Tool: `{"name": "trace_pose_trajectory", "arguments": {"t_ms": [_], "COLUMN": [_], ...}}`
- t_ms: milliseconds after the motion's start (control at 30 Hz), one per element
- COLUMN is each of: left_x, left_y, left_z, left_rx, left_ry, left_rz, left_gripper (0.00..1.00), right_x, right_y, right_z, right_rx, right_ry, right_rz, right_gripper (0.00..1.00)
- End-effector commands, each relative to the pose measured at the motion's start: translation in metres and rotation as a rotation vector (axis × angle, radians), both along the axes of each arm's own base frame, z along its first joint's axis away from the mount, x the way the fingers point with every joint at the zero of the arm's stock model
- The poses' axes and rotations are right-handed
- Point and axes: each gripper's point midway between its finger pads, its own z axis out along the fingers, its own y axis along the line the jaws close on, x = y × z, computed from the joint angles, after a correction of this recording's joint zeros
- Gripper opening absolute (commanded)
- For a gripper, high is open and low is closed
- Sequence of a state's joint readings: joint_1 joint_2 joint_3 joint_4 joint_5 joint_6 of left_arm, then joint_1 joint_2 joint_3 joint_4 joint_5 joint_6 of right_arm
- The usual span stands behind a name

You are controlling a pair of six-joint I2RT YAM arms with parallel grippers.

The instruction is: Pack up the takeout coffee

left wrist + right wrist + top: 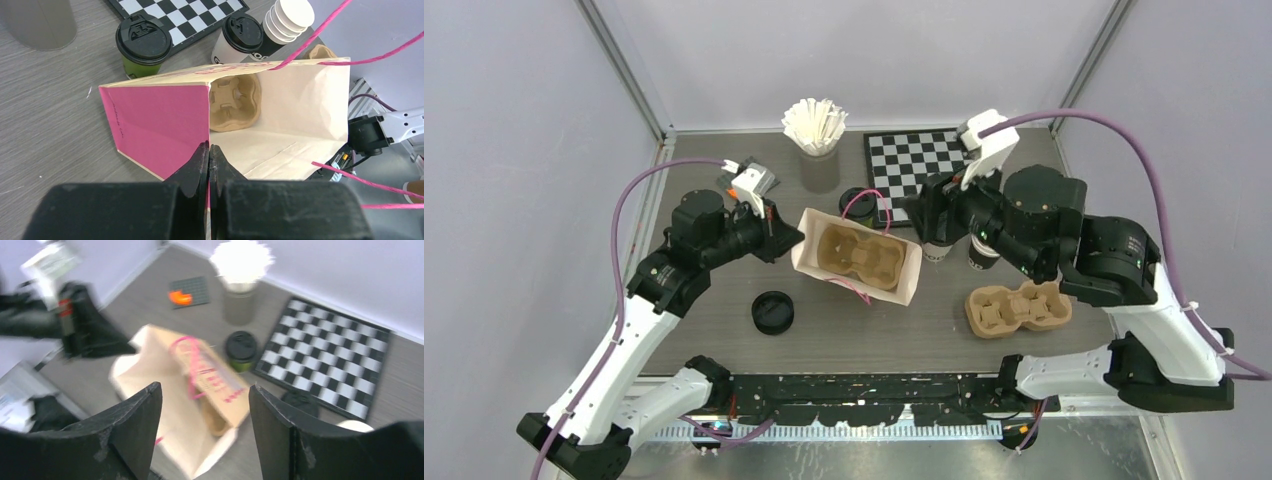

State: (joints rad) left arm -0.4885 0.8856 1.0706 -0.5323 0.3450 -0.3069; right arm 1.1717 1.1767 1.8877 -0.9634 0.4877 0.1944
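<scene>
The takeout coffee (857, 201) (143, 44) (241, 349), an olive-green cup with a black lid, stands behind the cream paper bag (902, 278) (300, 105) (150, 360), next to the chessboard. The bag lies open with a brown pulp carrier (856, 254) (235, 100) inside. My left gripper (791, 239) (209, 148) is shut on the bag's left rim, at the pink side panel. To the right of the bag, my right gripper (922, 216) (205, 387) hovers open with nothing between its fingers; its view is blurred.
A white cup with a black lid (239, 42) and a stack of white cups (289, 16) stand right of the bag. A loose black lid (773, 312), a second carrier (1018, 308), the chessboard (914, 160) and a holder of stir sticks (816, 125) share the table.
</scene>
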Motion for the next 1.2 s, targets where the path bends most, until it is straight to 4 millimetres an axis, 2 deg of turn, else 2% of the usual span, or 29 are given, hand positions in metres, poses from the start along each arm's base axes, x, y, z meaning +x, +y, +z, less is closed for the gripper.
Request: {"name": "trace_pose_trajectory", "arguments": {"t_ms": [0,100,167,267,400,567,700,800,1000,1167], "left_x": [-0.002,-0.006,-0.011,-0.019,-0.028,-0.036,-0.046,-0.049,-0.050,-0.050], "left_y": [-0.005,-0.005,-0.005,-0.003,-0.001,0.001,0.003,0.003,0.006,0.006], "left_z": [0.016,0.015,0.015,0.013,0.014,0.014,0.012,0.010,0.012,0.014], "left_rx": [-0.033,-0.034,-0.033,-0.033,-0.040,-0.039,-0.026,-0.018,0.002,0.018], "left_ry": [-0.064,-0.049,-0.031,-0.010,-0.002,0.019,0.049,0.075,0.109,0.116], "left_rz": [-0.041,-0.056,-0.065,-0.072,-0.086,-0.094,-0.113,-0.121,-0.107,-0.122], "left_gripper": [0.00,0.00,0.00,0.00,0.00,0.00,0.00,0.00,0.00,0.00], "right_x": [0.055,0.087,0.103,0.121,0.142,0.159,0.172,0.175,0.161,0.158], "right_y": [-0.055,-0.083,-0.093,-0.104,-0.110,-0.115,-0.102,-0.099,-0.096,-0.106], "right_z": [-0.003,-0.027,-0.053,-0.085,-0.128,-0.178,-0.194,-0.208,-0.235,-0.251], "right_rx": [-0.050,-0.048,-0.102,-0.162,-0.205,-0.326,-0.364,-0.385,-0.406,-0.453], "right_ry": [-0.036,0.088,0.175,0.310,0.492,0.678,0.737,0.808,0.901,0.930], "right_rz": [-0.345,-0.437,-0.480,-0.530,-0.506,-0.454,-0.373,-0.373,-0.319,-0.327], "right_gripper": [0.71,0.77,0.87,0.94,0.95,0.93,0.92,0.91,0.92,0.93]}}
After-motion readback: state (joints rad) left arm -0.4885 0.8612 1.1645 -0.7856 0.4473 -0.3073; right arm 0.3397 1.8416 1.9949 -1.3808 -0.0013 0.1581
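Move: The right hand is empty. The white coffee cup with the black lid lies about 14 cm ahead of it, 9 cm to its right and 39 cm below. The white cup stack stands some 10 cm to the right of that cup and 1 cm nearer the base; the green coffee cup stands 18 cm to its left and 5 cm farther out. The left hand still pinches the paper bag's left upper edge, the bag's middle level ahead with it, about 10 cm to its right and 12 cm below; the black lids lie 9 cm to its left, level ahead, 28 cm down. Down about 25 cm, forward some 17 cm and right about 10 cm, the right hand swings away from above the bag to the white coffee cup, tipping its fingers from near level to almost straight down and spreading them wide; it eases back slightly at the end. The left hand keeps its pinch on the bag's edge and draws it back about 5 cm. ##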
